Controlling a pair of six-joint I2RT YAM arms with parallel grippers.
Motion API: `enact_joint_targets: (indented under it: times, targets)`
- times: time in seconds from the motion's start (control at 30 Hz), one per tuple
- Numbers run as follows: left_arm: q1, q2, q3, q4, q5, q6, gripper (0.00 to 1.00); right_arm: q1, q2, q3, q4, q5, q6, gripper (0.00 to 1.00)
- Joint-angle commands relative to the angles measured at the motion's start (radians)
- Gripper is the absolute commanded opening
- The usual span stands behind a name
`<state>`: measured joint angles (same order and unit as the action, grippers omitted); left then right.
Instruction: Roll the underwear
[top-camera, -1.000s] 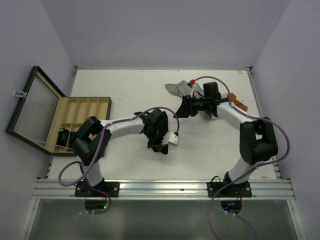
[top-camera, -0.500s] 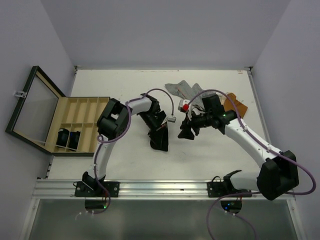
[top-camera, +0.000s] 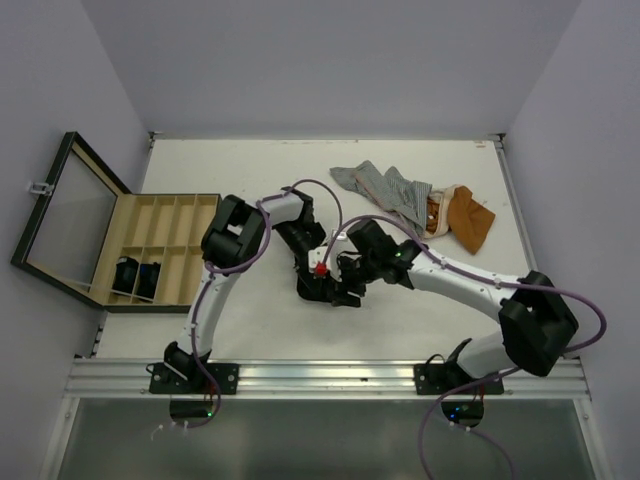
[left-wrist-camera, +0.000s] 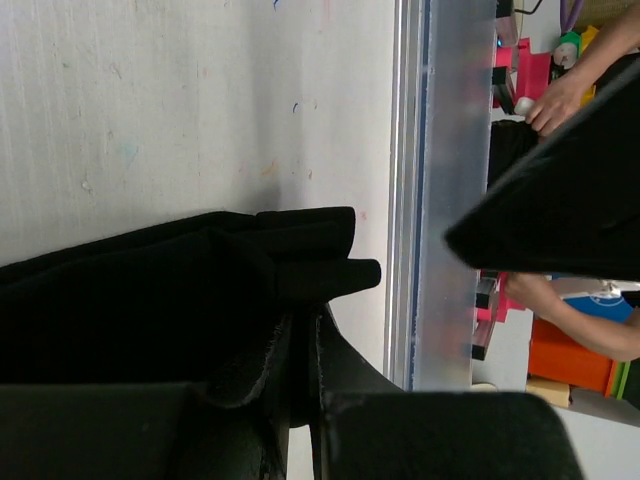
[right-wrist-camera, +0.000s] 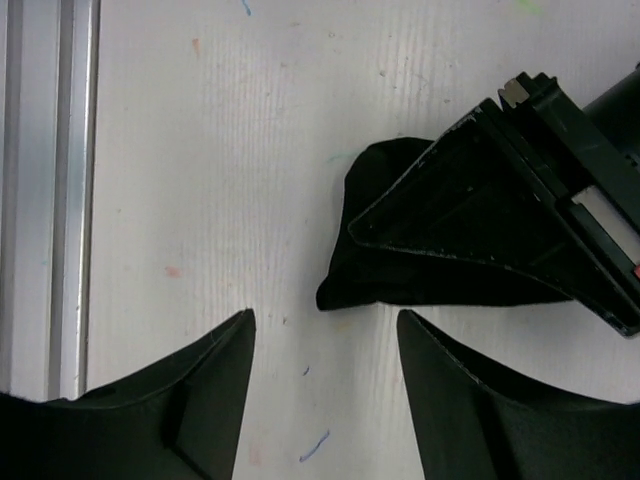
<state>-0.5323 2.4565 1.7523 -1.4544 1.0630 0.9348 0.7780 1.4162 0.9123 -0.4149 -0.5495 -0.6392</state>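
Note:
A black underwear (top-camera: 312, 290) lies folded on the white table (top-camera: 250, 170) at the centre front. My left gripper (top-camera: 316, 281) is shut on it; in the left wrist view the black cloth (left-wrist-camera: 180, 290) fills the space ahead of the gripper (left-wrist-camera: 303, 335), pinched between nearly closed jaws. My right gripper (top-camera: 345, 292) stands open just to the right of it. In the right wrist view the gripper (right-wrist-camera: 325, 318) is a little short of the cloth's edge (right-wrist-camera: 375, 285), with nothing between its fingers. A grey striped underwear (top-camera: 385, 188) and an orange-brown one (top-camera: 468, 222) lie at the back right.
An open compartmented wooden box (top-camera: 165, 215) with a raised glass lid (top-camera: 65, 215) stands at the left; two dark rolled pieces (top-camera: 137, 277) sit in its near compartments. The metal rail (top-camera: 330, 375) runs along the table's near edge.
My right gripper has swung from the pile at the back right down to the black underwear at the centre. The left arm's elbow has swung up; its gripper stayed on the black cloth.

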Motion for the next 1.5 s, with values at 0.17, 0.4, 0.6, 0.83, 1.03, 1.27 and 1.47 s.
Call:
enact_joint_targets:
  times: [0.17,0.4,0.6,0.83,1.03,1.27,1.47]
  targets:
    - [0.018,0.085,-0.027,0.138,-0.230,0.056,0.10,0.046,0.101,-0.064,0.344,0.096,-0.014,0.63]
    - [0.038,0.101,-0.031,0.138,-0.227,0.052,0.11,0.078,0.165,-0.062,0.390,0.082,-0.017,0.62]
    - [0.054,0.114,-0.027,0.140,-0.224,0.055,0.11,0.096,0.239,-0.055,0.406,0.066,-0.007,0.59]
    - [0.064,0.119,-0.042,0.143,-0.210,0.065,0.11,0.098,0.283,-0.033,0.410,0.051,0.016,0.42]
    - [0.071,0.076,-0.073,0.176,-0.180,0.049,0.18,0.099,0.339,-0.003,0.380,0.007,0.038,0.02]
    - [0.133,-0.092,-0.120,0.258,-0.077,-0.013,0.42,0.095,0.437,0.060,0.288,-0.099,0.116,0.00]
    - [0.277,-0.240,-0.108,0.241,0.015,0.010,0.46,0.053,0.553,0.175,0.194,-0.219,0.217,0.00]
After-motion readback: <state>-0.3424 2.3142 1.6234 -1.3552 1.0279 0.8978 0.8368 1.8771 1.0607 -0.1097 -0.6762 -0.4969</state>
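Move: The black underwear bundle's middle lies about 5 cm to the right hand's left, some 4 cm ahead and 8 cm below; the bundle's near end is level with that hand. The grey clothes lie roughly 24 cm ahead of the right hand and 11 cm to its right. The left fingers are still nearly shut on the bundle, its middle about 2 cm ahead of them and a centimetre below. The divided box's middle is some 36 cm to the left hand's left and 9 cm ahead. The right fingers pinch the underwear's near end: that hand sinks about 7 cm while reaching left, shuts, then draws the cloth a further 3–4 cm left, its fingers tipping somewhat more downward. The left hand creeps left with it, then opens, rises slightly and swings forward and left off its hold. ##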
